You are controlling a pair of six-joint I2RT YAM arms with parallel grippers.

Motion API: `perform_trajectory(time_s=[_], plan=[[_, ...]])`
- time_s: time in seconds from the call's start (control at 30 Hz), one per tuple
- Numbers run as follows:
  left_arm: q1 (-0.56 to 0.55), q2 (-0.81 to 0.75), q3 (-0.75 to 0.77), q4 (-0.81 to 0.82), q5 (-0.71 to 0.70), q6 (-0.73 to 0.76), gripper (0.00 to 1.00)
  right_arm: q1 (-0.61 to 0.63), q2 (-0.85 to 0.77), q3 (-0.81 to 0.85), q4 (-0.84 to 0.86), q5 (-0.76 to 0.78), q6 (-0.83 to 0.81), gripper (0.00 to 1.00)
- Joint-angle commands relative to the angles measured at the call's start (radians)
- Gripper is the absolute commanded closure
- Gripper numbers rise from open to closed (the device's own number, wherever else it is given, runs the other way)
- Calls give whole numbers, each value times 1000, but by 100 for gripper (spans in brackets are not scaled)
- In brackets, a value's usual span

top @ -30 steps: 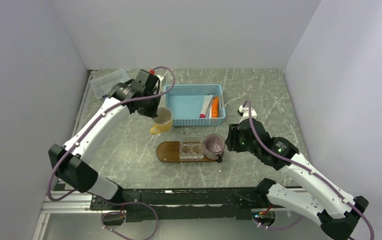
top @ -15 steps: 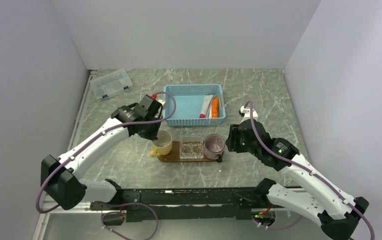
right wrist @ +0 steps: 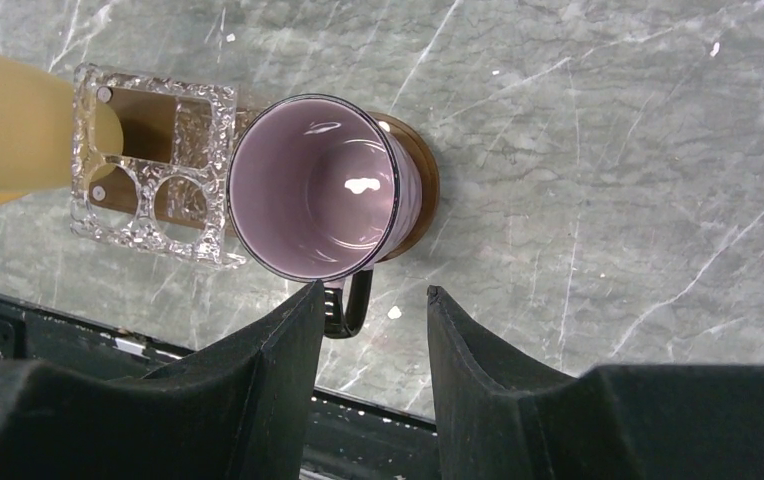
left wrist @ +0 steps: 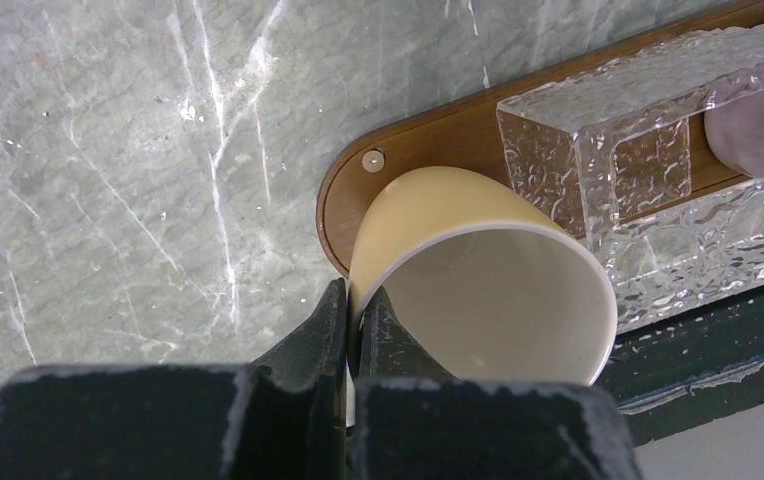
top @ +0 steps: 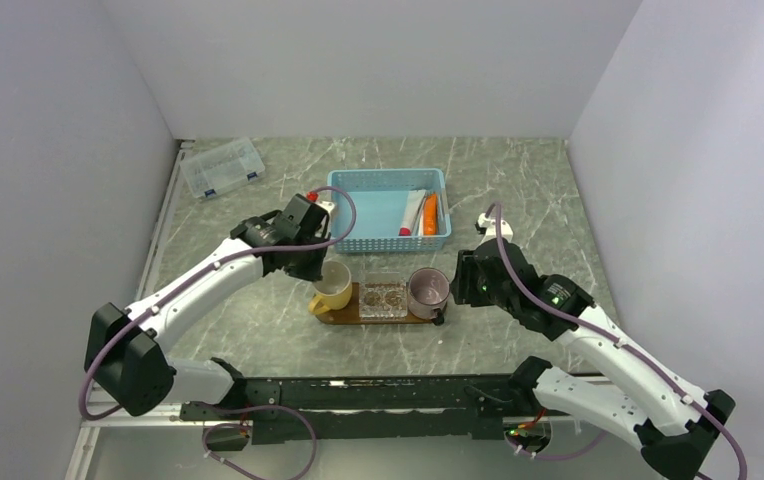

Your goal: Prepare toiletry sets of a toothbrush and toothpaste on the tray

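Note:
The dark brown tray (top: 350,316) lies in front of the arms and carries a clear square holder (top: 384,297) and a purple mug (top: 428,291). My left gripper (top: 320,272) is shut on the rim of a yellow mug (top: 335,286), held tilted over the tray's left end (left wrist: 343,205); the fingers (left wrist: 330,320) pinch the mug wall (left wrist: 428,215). My right gripper (right wrist: 373,292) is open, with the purple mug's handle (right wrist: 350,306) below and beyond its fingers. An orange tube (top: 430,213) and a white tube (top: 413,211) lie in the basket. I cannot make out the toothbrush.
The light-blue mesh basket (top: 373,205) stands behind the tray. A clear lidded box (top: 222,167) sits at the back left. The black rail (top: 358,390) runs along the table's near edge, close to the tray.
My left arm carried the yellow mug from beside the basket forward and down to the tray's left end. The right arm barely moved.

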Motion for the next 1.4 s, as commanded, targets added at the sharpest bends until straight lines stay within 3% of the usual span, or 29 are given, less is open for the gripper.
perform_trajectory(time_s=[0.0,0.6,0.97,1.17,1.3,1.37], plan=[[-4,-1,7,80,30,-23,100,5,-2,-4,18,-2,11,55],[-20,4,-46,103,30,-41,100,5,5,-11,28,-3,7,55],[-28,-15,-51,100,30,-40,67,4,10,-12,35,-7,9,55],[-35,-26,-9,76,23,-31,57,5,25,10,38,-1,3,53],[-36,-61,35,48,-9,-25,39,5,58,51,39,5,-7,51],[-36,-82,58,29,-30,-17,35,4,77,73,44,10,-13,49]])
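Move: The left hand has the yellow mug pinched by its far left rim, the mug's middle about 4 cm to the right, 2 cm back and 4 cm below. The tray's left end, where it is going, lies roughly 4 cm right, 2 cm back and 10 cm down. The clear holder stands about 13 cm right and 2 cm back, the purple mug some 22 cm right and 2 cm back. From the right hand, the tray's left end is about 24 cm left, 4 cm ahead and 14 cm down. Still pinching the yellow mug's rim, the left hand eases about 2 cm straight down to set it on the tray's left end beside the clear holder. There it halts, the fingers open to over half way and let go of the rim while it drifts a centimetre to the right, then it lifts some 2 cm, wrist barely turning. ##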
